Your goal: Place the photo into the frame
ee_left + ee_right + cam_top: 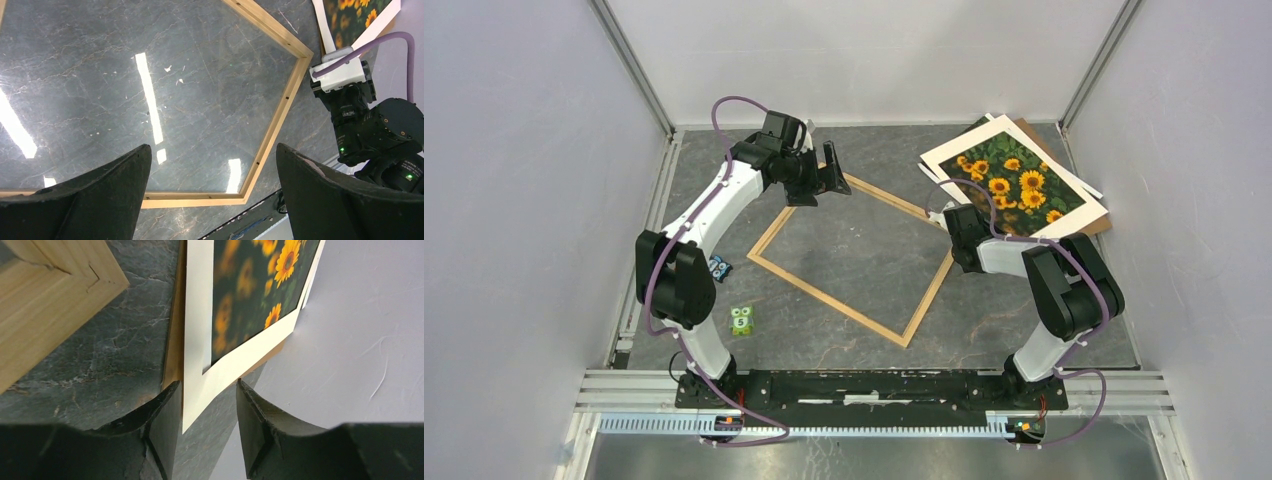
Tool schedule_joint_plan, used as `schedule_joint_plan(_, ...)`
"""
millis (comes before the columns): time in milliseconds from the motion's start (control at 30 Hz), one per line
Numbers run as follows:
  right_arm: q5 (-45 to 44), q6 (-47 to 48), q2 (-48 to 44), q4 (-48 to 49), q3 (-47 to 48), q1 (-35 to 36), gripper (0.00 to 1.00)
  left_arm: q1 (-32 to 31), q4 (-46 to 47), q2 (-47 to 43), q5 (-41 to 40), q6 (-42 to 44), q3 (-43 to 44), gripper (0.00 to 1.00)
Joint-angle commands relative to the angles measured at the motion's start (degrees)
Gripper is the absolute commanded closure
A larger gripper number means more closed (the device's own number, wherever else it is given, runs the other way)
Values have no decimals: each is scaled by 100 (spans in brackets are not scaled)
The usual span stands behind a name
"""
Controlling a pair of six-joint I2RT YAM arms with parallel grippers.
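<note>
The photo (1014,180), sunflowers face up with a white border, lies on a stack at the back right, against the wall. The frame (824,300), thin light wood, lies flat and turned like a diamond in the middle of the table. My right gripper (949,210) sits low at the photo's near left corner. In the right wrist view the photo (250,295) has its white corner between the fingers of the right gripper (207,385), with a gap on both sides. My left gripper (212,147) hangs wide open above the frame (280,115), holding nothing.
A brown backing board (175,340) and white sheets lie under the photo. Two small toy figures (719,267) (742,320) stand near the left arm's base. The enclosure's right wall (360,340) is well to the right of the right gripper.
</note>
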State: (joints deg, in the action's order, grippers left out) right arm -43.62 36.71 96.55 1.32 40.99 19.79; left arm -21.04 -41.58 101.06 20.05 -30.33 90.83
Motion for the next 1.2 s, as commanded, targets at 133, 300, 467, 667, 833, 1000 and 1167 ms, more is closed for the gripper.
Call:
schedule_joint_plan(133,-86,-93,104,326,-100,-70,47,-16,200,-166,185,-104,-21,0)
schedule_joint_plan(300,-337,-70,188,473,-127,-110,51,-12,201,-156,194,-112,-22,0)
schedule_joint_plan(467,-394,-47,181,554,-159,-112,54,-7,240,-156,235,-122,-48,0)
schedule_joint_plan(667,-550,-14,335,734,-244,-112,50,-13,242,-148,239,-120,-52,0)
schedule_joint_plan(833,-878,117,422,1231,-396,-108,55,-14,247,-139,253,-118,-62,0)
schedule_joint_plan(1000,-989,95,541,1338,-385,-116,66,-12,267,-147,269,-122,-65,0)
schedule_joint_plan(1167,-947,-144,68,992,-252,-118,92,-8,276,-143,247,-107,-67,0)
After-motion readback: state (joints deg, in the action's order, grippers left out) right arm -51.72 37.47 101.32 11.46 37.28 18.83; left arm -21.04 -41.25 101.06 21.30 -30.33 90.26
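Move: Down near the photo stack, half open, the right hand has the near corner of the photo's white mat about 4 cm to its right, 3 cm back and 3 cm below. The photo's middle lies some 9 cm ahead and 2 cm right; the frame's right-hand corner is roughly 10 cm left and level with the hand. From the left hand, open above the frame's far side, the mat corner is about 38 cm right, 9 cm back and 17 cm lower. Sidling about 2.5 cm to its right and sinking 1 cm, with a little draw back, the right hand brings its half-open fingers onto the left edge of the photo's mat just by the near corner. The wrist tilts and turns slightly clockwise, under 10 degrees in all; only at the very end do the fingers close almost shut, pinching the mat edge between their tips. ##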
